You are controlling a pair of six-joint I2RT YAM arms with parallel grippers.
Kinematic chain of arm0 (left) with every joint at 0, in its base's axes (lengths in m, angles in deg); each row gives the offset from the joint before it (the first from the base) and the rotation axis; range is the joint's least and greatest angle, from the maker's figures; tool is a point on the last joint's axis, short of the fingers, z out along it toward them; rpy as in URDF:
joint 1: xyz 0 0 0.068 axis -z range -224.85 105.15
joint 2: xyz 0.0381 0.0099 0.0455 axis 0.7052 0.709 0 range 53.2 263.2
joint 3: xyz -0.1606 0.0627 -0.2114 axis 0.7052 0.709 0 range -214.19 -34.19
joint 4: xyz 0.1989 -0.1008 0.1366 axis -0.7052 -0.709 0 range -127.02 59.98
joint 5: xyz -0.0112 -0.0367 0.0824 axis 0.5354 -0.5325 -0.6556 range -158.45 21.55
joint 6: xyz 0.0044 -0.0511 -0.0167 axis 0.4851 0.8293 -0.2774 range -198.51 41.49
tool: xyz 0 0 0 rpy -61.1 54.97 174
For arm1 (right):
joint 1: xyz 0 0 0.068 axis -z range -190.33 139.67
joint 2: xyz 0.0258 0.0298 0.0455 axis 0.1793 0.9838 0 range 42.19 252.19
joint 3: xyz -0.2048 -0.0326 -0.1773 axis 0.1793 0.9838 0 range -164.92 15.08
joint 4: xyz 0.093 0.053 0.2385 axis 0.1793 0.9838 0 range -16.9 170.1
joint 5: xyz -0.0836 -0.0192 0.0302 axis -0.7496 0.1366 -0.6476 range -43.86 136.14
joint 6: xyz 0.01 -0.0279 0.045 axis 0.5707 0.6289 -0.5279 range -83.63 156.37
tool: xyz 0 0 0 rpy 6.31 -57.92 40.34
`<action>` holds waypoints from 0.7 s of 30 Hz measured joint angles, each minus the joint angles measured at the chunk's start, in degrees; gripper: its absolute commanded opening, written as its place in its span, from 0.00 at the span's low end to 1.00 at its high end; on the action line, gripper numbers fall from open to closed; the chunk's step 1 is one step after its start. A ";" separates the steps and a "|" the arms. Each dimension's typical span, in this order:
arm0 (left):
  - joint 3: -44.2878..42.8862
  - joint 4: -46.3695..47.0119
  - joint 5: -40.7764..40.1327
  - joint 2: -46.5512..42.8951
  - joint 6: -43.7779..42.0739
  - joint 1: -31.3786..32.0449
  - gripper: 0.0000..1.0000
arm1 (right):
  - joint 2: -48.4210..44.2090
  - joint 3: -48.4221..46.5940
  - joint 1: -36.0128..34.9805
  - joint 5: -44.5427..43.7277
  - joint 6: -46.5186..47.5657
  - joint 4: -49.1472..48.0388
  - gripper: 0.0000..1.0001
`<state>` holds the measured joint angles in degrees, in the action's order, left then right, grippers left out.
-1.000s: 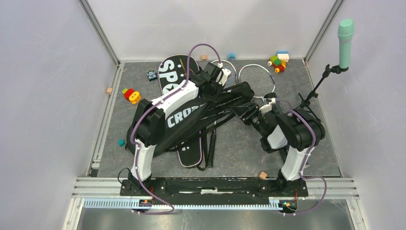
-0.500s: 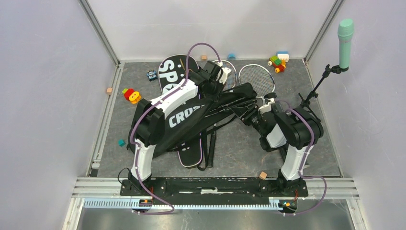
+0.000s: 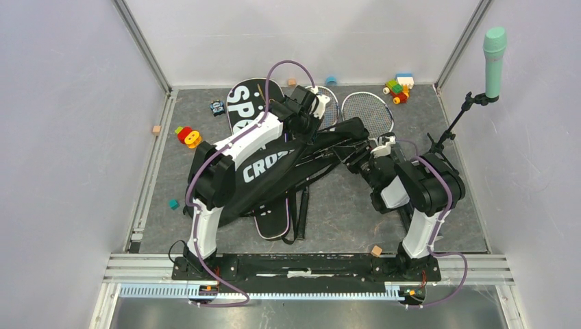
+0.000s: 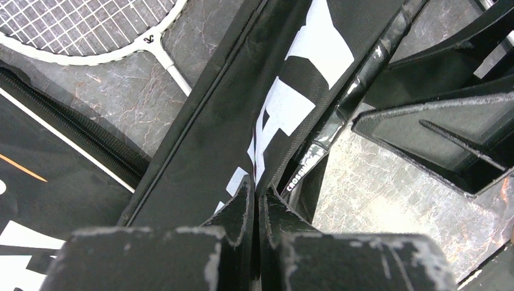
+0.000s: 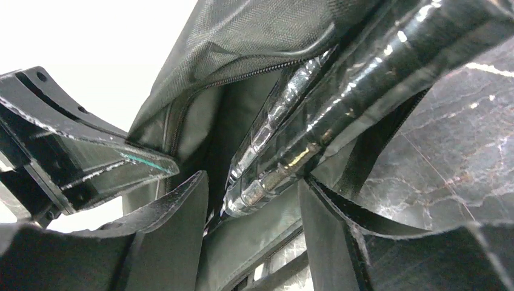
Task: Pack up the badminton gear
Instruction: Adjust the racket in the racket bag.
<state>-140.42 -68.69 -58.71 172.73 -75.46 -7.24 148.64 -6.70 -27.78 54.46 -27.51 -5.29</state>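
Note:
The black CROSSWAY bag (image 3: 274, 171) lies slantwise across the floor over the SPORT bag (image 3: 248, 104). My left gripper (image 4: 255, 189) is shut on a fold of the CROSSWAY bag's edge (image 4: 242, 109) near its open end. My right gripper (image 5: 251, 182) faces the bag's open mouth (image 5: 242, 79), jaws open. The glossy plastic-wrapped racket handle (image 5: 303, 133) ends between its fingers, which do not press it. Two rackets' stringed heads (image 3: 368, 113) lie at the back. In the top view my left gripper (image 3: 310, 130) and right gripper (image 3: 354, 159) meet at the bag's upper end.
A mint-green microphone (image 3: 494, 62) on a black stand rises at the right. Coloured toy blocks (image 3: 399, 88) sit at the back right, more toys (image 3: 188, 136) at the left, and a small block (image 3: 375, 251) near the right arm's base. Walls close in on three sides.
My right gripper has shifted slightly at the bag's mouth; its jaws are nearly as wide as before and are closing. The left gripper has kept its hold on the bag.

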 measured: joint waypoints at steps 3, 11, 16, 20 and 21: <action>0.00 0.00 0.70 -0.02 0.02 0.00 0.02 | 0.13 -0.92 0.02 -1.25 -0.66 0.00 0.43; 0.00 0.11 1.53 -0.61 0.17 -0.35 0.02 | 1.79 -0.94 0.33 -1.68 -5.60 -2.84 0.00; 0.00 -0.31 3.65 -0.83 1.11 -0.59 0.02 | 1.86 -2.29 -1.64 -2.25 -5.51 -3.91 0.00; 0.00 -0.87 6.49 -0.83 2.45 -1.57 0.02 | 3.78 -8.31 -8.11 -0.07 -2.16 -4.22 0.00; -0.09 -0.85 5.64 -0.83 2.47 -1.62 0.02 | 4.74 -9.60 -10.36 0.98 -1.51 -4.50 0.00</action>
<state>-140.51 -69.55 -53.07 171.90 -72.99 -8.86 153.38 -16.30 -38.14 55.44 -29.02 -9.79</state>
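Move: The racket grips in the bag's mouth lie between the right hand's open fingertips, roughly 1 cm ahead, 1 cm left and 2 cm below. The bag's rounded top end is some 6 cm ahead and 1 cm right; the bag edge pinched by the left hand is about 3 cm ahead, 13 cm left and 4 cm up. The white racket's head lies about 12 cm ahead, 4 cm right, 8 cm down. From the left hand the grips are about 2 cm back, 12 cm right, 6 cm down. Around the racket grips in the bag's mouth the right fingers shut from well open as the hand eases forward about 1 cm; the hand then rises some 4 cm and sweeps about 9 cm left under the flap, towards the edge held by the left hand, turning slightly counter-clockwise. Whether the right fingers catch cloth can't be seen. The left hand keeps its pinch and lifts about 1 cm. ##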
